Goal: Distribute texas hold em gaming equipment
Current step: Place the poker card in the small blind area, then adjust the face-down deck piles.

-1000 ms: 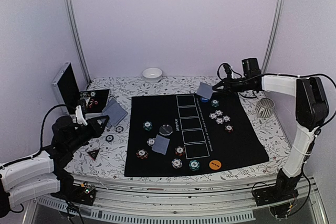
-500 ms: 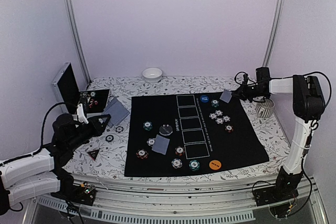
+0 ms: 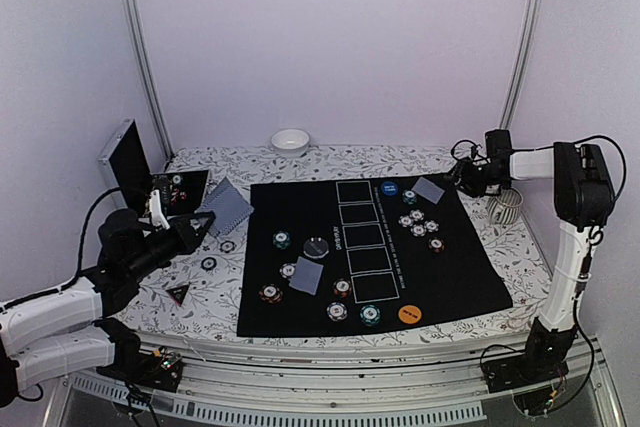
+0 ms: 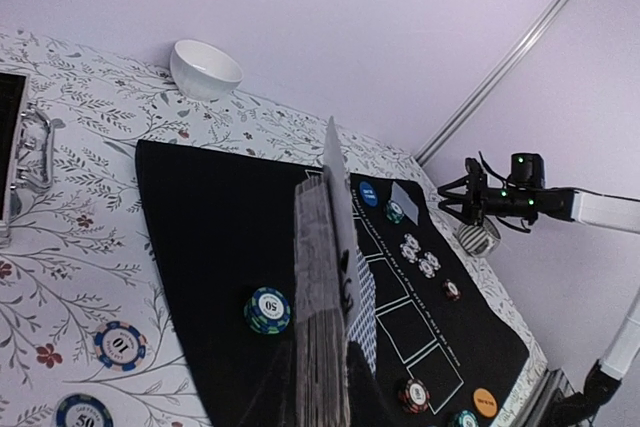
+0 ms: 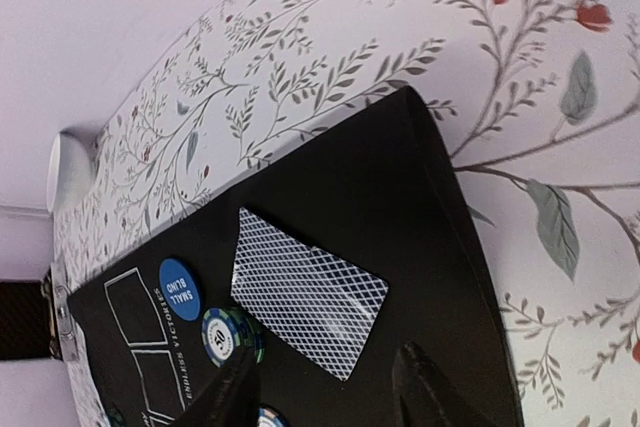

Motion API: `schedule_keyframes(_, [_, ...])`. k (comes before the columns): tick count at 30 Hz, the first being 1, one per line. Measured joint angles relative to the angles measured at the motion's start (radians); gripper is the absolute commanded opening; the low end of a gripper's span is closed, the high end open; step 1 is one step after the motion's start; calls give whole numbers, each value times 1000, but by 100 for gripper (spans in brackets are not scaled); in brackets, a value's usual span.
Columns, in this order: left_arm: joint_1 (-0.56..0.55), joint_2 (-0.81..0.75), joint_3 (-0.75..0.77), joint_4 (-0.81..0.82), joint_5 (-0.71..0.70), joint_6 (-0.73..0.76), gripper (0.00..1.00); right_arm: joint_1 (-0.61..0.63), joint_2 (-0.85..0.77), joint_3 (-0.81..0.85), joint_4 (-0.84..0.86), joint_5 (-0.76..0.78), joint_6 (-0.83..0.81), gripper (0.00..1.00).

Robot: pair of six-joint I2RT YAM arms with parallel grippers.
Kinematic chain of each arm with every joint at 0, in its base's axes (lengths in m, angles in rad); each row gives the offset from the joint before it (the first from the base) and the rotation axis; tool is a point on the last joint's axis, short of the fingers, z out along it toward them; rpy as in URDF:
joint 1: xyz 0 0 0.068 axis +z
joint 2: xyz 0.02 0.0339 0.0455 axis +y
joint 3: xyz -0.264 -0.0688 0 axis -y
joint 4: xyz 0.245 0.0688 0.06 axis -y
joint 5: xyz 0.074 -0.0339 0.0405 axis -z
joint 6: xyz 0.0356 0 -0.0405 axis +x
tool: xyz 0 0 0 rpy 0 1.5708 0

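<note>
My left gripper (image 3: 198,228) (image 4: 325,392) is shut on a deck of grey-blue-backed playing cards (image 3: 226,207) (image 4: 320,287), held on edge above the tablecloth left of the black mat (image 3: 460,267). My right gripper (image 3: 463,178) (image 5: 328,361) stands open at the mat's far right corner. Two overlapping cards lie face down flat on the mat just beyond its fingertips, free of them. Next to those cards sit a blue button disc (image 3: 388,188) (image 5: 178,289) and a green chip (image 3: 409,197) (image 5: 228,337). Another card (image 3: 307,275) lies at the mat's left middle.
Several chips are scattered on the mat, with a white cluster (image 3: 418,221), a black disc (image 3: 316,247) and an orange disc (image 3: 408,313). The open silver case (image 3: 125,159), two chips (image 3: 208,263) and a triangle marker (image 3: 178,293) lie left. White bowl (image 3: 290,141) behind, striped mug (image 3: 505,205) right.
My right gripper carried two cards to the mat's far right corner, opened, and the cards now lie flat on the mat. My left gripper raised the deck slightly.
</note>
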Motion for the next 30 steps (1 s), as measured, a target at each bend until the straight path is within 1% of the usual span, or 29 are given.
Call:
schedule_keyframes(2, [-4, 8, 12, 1, 12, 6, 0, 6, -36, -7, -29, 50, -9, 66])
schedule_keyframes(5, [-12, 25, 27, 7, 32, 23, 0, 28, -125, 2, -80, 148, -44, 83])
schedule_keyframes(7, [-23, 38, 35, 16, 50, 35, 0, 62, -178, 36, -121, 207, -82, 100])
schedule_keyframes(9, [-36, 46, 38, 38, 72, 43, 0, 127, -231, 85, -147, 262, -123, 99])
schedule_keyframes(11, [-47, 48, 38, 67, 101, 47, 0, 217, -282, 113, -152, 309, -198, 99])
schedule_keyframes(13, [-61, 48, 38, 117, 141, 48, 0, 351, -336, 122, -153, 332, -278, 99])
schedule_keyframes(14, [-69, 47, 38, 142, 160, 48, 0, 394, -357, 126, -154, 321, -331, 99])
schedule_keyframes(15, [-76, 47, 38, 162, 174, 48, 0, 509, -370, 130, -153, 293, -378, 99])
schedule_keyframes(16, [-86, 47, 38, 181, 191, 48, 0, 564, -377, 132, -153, 256, -413, 99])
schedule_keyframes(17, [-98, 48, 38, 199, 209, 49, 0, 644, -380, 134, -152, 191, -458, 99])
schedule_keyframes(19, [-116, 48, 38, 222, 233, 50, 0, 747, -377, 134, -156, 88, -504, 99])
schedule_keyframes(23, [-152, 48, 38, 280, 278, 49, 0, 865, -334, 169, -159, -109, -545, 99])
schedule_keyframes(27, [-175, 50, 38, 327, 305, 49, 0, 891, -297, 185, -121, -229, -529, 99])
schedule_keyframes(30, [-192, 63, 38, 349, 322, 49, 0, 895, -275, 186, -93, -268, -496, 100])
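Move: The left hand already holds the deck of cards, its middle about 4 cm ahead and 4 cm right of the finger pads, level with them. From the right hand that deck is roughly 58 cm left, 22 cm back and 14 cm higher. The card just laid down is some 5 cm left, 2 cm ahead and 4 cm below the right hand; the small blind disc lies 16 cm left, 2 cm ahead, 5 cm below. Opening wide, the right hand sweeps some 50 cm left, back and up towards the deck the left raises rightward. ##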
